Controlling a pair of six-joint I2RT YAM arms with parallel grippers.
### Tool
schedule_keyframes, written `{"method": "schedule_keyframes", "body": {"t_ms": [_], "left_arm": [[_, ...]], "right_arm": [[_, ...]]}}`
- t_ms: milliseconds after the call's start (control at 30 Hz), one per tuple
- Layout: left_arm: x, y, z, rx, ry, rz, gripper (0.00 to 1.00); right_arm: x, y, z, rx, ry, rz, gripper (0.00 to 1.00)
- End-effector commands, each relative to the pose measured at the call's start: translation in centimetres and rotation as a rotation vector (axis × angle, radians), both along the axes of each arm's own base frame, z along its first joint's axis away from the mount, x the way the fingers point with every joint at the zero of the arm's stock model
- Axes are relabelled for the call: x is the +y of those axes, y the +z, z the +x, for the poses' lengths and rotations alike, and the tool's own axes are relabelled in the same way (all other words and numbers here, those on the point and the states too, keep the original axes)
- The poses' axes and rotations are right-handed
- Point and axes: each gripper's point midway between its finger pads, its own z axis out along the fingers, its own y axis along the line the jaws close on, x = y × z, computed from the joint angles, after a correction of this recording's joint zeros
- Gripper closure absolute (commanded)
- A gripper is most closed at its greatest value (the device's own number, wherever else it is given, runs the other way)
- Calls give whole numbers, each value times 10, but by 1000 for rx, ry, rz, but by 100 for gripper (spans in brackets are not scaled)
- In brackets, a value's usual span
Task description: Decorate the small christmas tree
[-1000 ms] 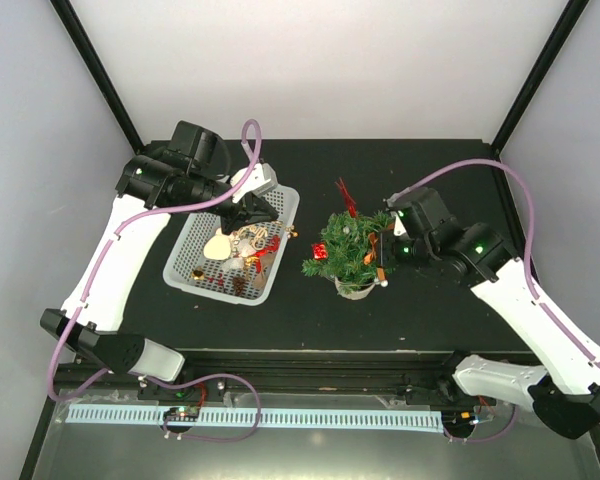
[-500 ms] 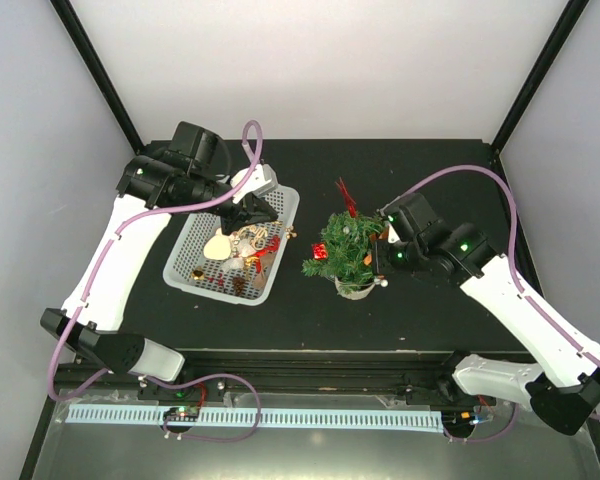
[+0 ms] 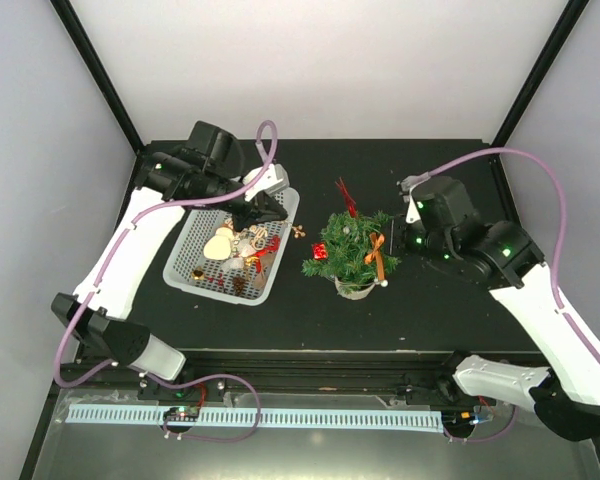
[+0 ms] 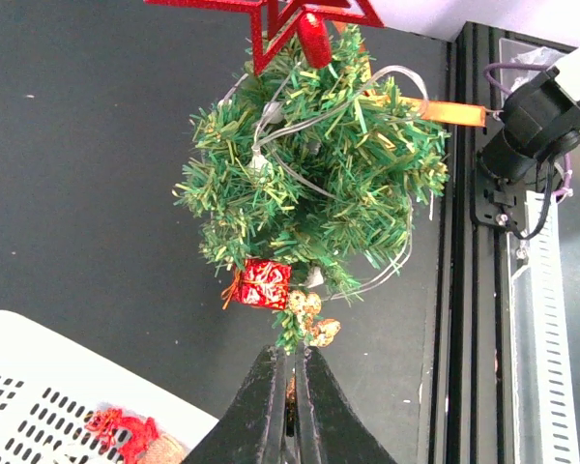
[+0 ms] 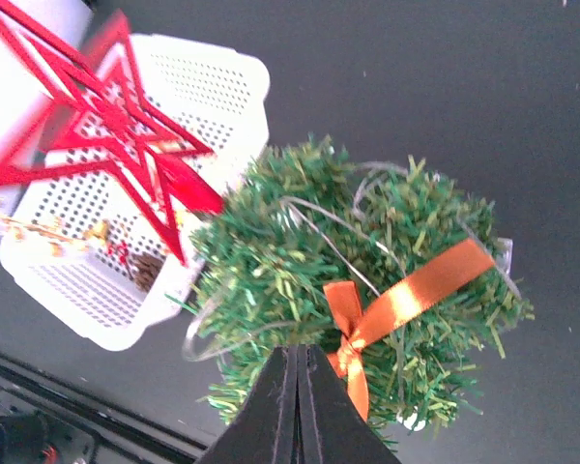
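Note:
The small christmas tree stands in its whitish pot at mid-table, with a red star on top, a red gift box and an orange ribbon bow. My left gripper is shut on the cord of a gold ornament, between basket and tree. In the left wrist view the gold ornament dangles just past my left gripper, still short of the tree. My right gripper is shut on nothing, its tips beside the ribbon bow.
A white mesh basket with several ornaments sits left of the tree. The table's near rail and cable run lie to the right of the tree in the left wrist view. Black frame posts stand at the back corners.
My right gripper has pulled back to the right of the tree, leaving the orange ribbon bow on the branches. My left arm has shifted slightly right and back over the basket's edge.

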Motion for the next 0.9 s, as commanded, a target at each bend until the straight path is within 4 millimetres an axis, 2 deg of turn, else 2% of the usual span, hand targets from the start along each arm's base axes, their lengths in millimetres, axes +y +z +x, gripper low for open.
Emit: {"method": "schedule_keyframes", "body": {"t_ms": [0, 200, 433, 667, 867], "left_arm": [[-18, -1, 9, 3, -27, -30, 98], [-42, 3, 14, 109, -92, -114, 99], [-64, 17, 15, 231, -181, -211, 98], [-80, 0, 14, 269, -216, -182, 99], [-90, -11, 20, 272, -209, -163, 98]], "right_arm": [[-11, 23, 2, -53, -39, -4, 97], [-18, 30, -1, -63, -63, 1, 97], [-29, 21, -9, -45, -96, -4, 97], [-34, 17, -12, -39, -113, -12, 97], [-35, 15, -12, -37, -115, -12, 97]]}}
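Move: From the left hand, which already holds the gold berry twig, the middle of the tree's foliage lies about 12 cm right, 1 cm ahead and 8 cm below. The red star on its top is about 12 cm right, 2 cm ahead and roughly level in height. The red gift sits some 7 cm right, 2 cm ahead and 9 down, and the orange bow 18 cm right, level with the hand fore and aft, 6 below. From the right hand, the tree is 6 cm left, 2 ahead, 10 below. Rightward towards the tree's left side, under the star, the left hand carries the gold berry twig about 8 cm, first sinking and reaching forward a little, later easing slightly back; its wrist rolls and swings clockwise, some 20 degrees in all, fingers keeping their hold. The empty right hand, still shut, rises a further 2 cm or so, then backs off right about 3 cm from the bow. ##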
